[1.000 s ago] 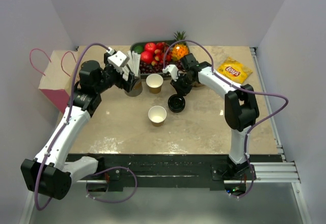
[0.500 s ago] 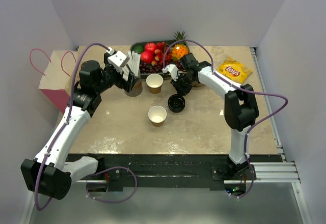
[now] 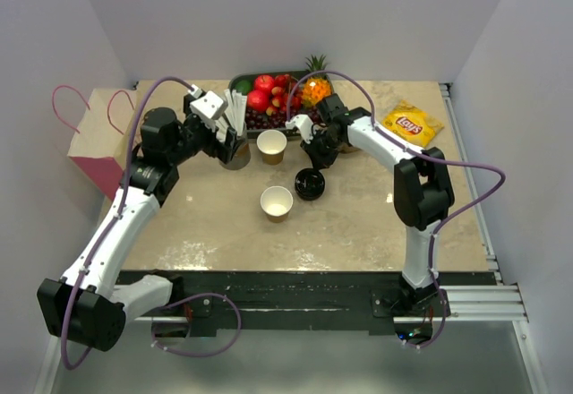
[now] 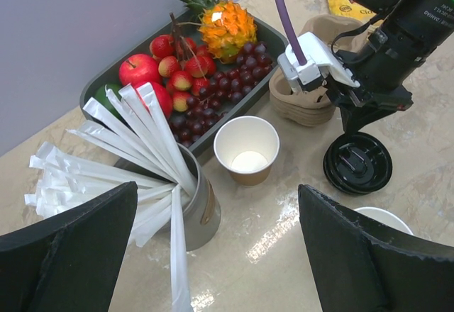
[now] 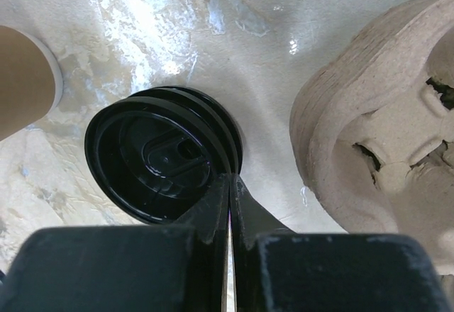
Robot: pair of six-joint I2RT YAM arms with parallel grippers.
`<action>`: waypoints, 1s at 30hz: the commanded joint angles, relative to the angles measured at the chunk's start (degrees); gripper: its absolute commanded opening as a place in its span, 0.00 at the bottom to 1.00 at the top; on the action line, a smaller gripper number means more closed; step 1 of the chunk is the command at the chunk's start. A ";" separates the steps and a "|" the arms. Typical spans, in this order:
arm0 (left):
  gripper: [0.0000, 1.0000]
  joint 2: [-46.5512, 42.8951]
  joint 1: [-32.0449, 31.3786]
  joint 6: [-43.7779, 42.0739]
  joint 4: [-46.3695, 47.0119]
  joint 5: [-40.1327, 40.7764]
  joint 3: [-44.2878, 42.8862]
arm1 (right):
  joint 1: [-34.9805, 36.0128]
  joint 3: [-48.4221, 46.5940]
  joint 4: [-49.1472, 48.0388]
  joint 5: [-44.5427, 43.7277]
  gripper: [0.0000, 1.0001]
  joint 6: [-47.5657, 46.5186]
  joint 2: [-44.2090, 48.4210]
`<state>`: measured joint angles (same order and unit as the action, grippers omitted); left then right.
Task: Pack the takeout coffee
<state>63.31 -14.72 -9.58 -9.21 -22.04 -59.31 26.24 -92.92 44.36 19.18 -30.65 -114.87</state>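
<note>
No lidded takeout coffee is in view. Two lidless brown paper cups stand on the table, one at the back (image 3: 271, 145) (image 4: 247, 149) and one nearer (image 3: 277, 202). Between them, to the right, lies a stack of black lids (image 3: 310, 182) (image 4: 357, 163) (image 5: 159, 156). My right gripper (image 3: 315, 163) (image 5: 232, 177) reaches down to that stack, shut, its tips pinched on the near rim of the top lid. My left gripper (image 3: 228, 143) (image 4: 220, 255) hangs wide open above the table beside the straw tin, holding nothing.
A metal tin of wrapped straws (image 4: 195, 205) stands left of the back cup. Pulp cup carriers (image 5: 376, 127) (image 4: 312, 99) sit right of the lids. A fruit tray (image 3: 240, 81) lies at the back, a chips bag (image 3: 412, 125) at back right, a pink paper bag (image 3: 94, 139) at the left edge.
The right gripper's fingers have closed onto the rim of the top lid. Neither arm has otherwise moved.
</note>
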 commanded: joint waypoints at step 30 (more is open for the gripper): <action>0.99 -1.17 -0.31 0.88 2.80 1.12 0.95 | 1.62 -4.63 3.19 4.29 0.34 -7.58 -0.71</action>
<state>63.31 -14.72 -9.56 -8.27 -21.32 -58.26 27.14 -95.57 46.63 22.09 -36.84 -114.96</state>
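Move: The black lids' stack centres some 4 cm back and 2 cm left of the right hand, about 1 cm lower; its shut fingertips are at the rim. From this hand the egg carton is about 6 cm ahead and 4 cm right, the rear cup 2 cm ahead and 12 cm left, the front cup 11 cm back and 11 cm left. From the left hand the lids lie about 21 cm right, 1 cm ahead and 23 cm below. The right hand rises about 1.5 cm, reopens partway, then shifts 1 cm left over the lids' rim, turning slightly counter-clockwise. ##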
